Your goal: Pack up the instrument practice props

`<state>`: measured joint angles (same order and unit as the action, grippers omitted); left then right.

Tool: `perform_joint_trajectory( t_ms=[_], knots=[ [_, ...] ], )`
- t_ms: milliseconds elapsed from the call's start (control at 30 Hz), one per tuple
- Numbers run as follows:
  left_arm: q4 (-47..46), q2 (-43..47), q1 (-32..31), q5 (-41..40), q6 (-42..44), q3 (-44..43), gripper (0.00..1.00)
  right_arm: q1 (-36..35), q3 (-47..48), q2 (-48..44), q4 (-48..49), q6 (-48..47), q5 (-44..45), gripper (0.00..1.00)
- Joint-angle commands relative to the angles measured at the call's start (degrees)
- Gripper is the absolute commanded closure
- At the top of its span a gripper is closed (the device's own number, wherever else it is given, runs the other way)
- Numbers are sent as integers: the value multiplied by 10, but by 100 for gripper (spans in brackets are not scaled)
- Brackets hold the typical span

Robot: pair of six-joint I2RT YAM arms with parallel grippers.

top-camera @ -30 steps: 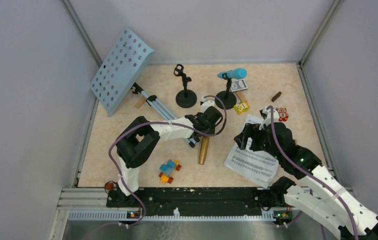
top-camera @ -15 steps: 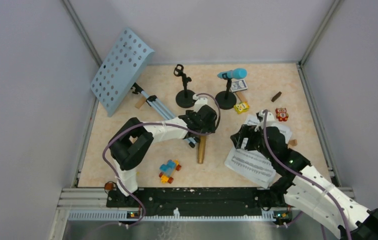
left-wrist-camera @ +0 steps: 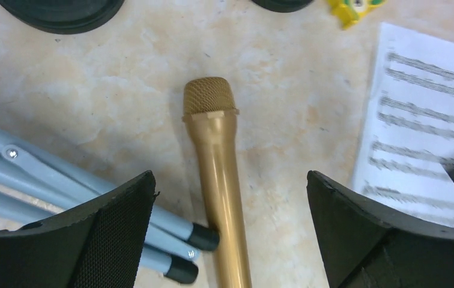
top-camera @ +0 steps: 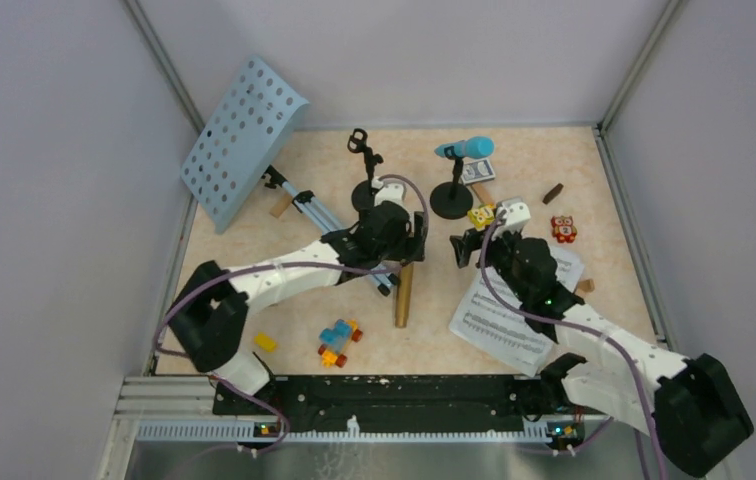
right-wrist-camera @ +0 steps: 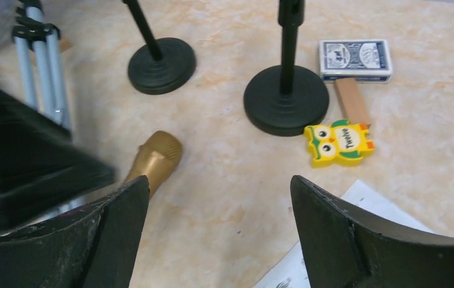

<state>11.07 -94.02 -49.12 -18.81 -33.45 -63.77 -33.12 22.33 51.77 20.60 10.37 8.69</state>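
The gold microphone (top-camera: pixel 405 295) lies flat on the table, head toward the back. My left gripper (top-camera: pixel 406 247) hovers open over it, its handle (left-wrist-camera: pixel 217 174) between the wide jaws and untouched. The pale-blue music rack (top-camera: pixel 244 140) leans at the back left, and one tripod leg tip (left-wrist-camera: pixel 203 237) touches the gold microphone. The blue microphone (top-camera: pixel 466 148) sits on one black holder (top-camera: pixel 451 200). The other holder (top-camera: pixel 369 195) is empty. Sheet music (top-camera: pixel 504 325) lies at the right. My right gripper (top-camera: pixel 469 245) is open and empty above bare table (right-wrist-camera: pixel 220 192).
A yellow owl block (right-wrist-camera: pixel 337 143), a card deck (right-wrist-camera: pixel 355 60) and a wooden block (right-wrist-camera: pixel 352 101) lie by the right holder. A red owl (top-camera: pixel 562 228) and a brown block (top-camera: pixel 553 192) lie farther right. A toy-block car (top-camera: pixel 339 342) and a yellow brick (top-camera: pixel 265 342) sit near the front.
My left gripper has opened wide and risen above the gold microphone. My right gripper has moved left and back, off the sheet music.
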Motion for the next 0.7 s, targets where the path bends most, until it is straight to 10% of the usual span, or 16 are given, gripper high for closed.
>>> perform_joint_trajectory(
  t_ms=[0,200,667],
  knots=[
    [-85,124,1,106,22,83,1,61,23,86,229,-64,-73,15],
    [-208,271,1,245,10,217,1,135,64,240,414,-23,-178,14],
    [-133,465,2,210,-17,286,3,161,182,494,555,-67,-198,21]
  ],
)
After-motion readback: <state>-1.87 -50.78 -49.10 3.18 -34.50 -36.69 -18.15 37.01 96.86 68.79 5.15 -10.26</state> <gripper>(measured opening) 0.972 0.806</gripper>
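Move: The blue microphone in its stand lies some 20 cm ahead of the right hand, about 3 cm to its left and 4 cm above it. The yellow owl, low on the table, is roughly 15 cm ahead and 5 cm right; the card box is about 28 cm ahead and 4 cm right. The empty stand stands some 21 cm ahead and 24 cm left. From the left hand the blue microphone is about 17 cm ahead, 14 cm right and 9 cm above. Towards the blue microphone and its stand the right hand reaches forward about 15 cm at near-constant height, fingers staying wide open and tipping up nearly 20 degrees until they point at the post and clip. Meanwhile the open, empty left hand backs off some 12 cm and rises about as much, clear of the gold microphone, rolling its left side down and turning clockwise. ##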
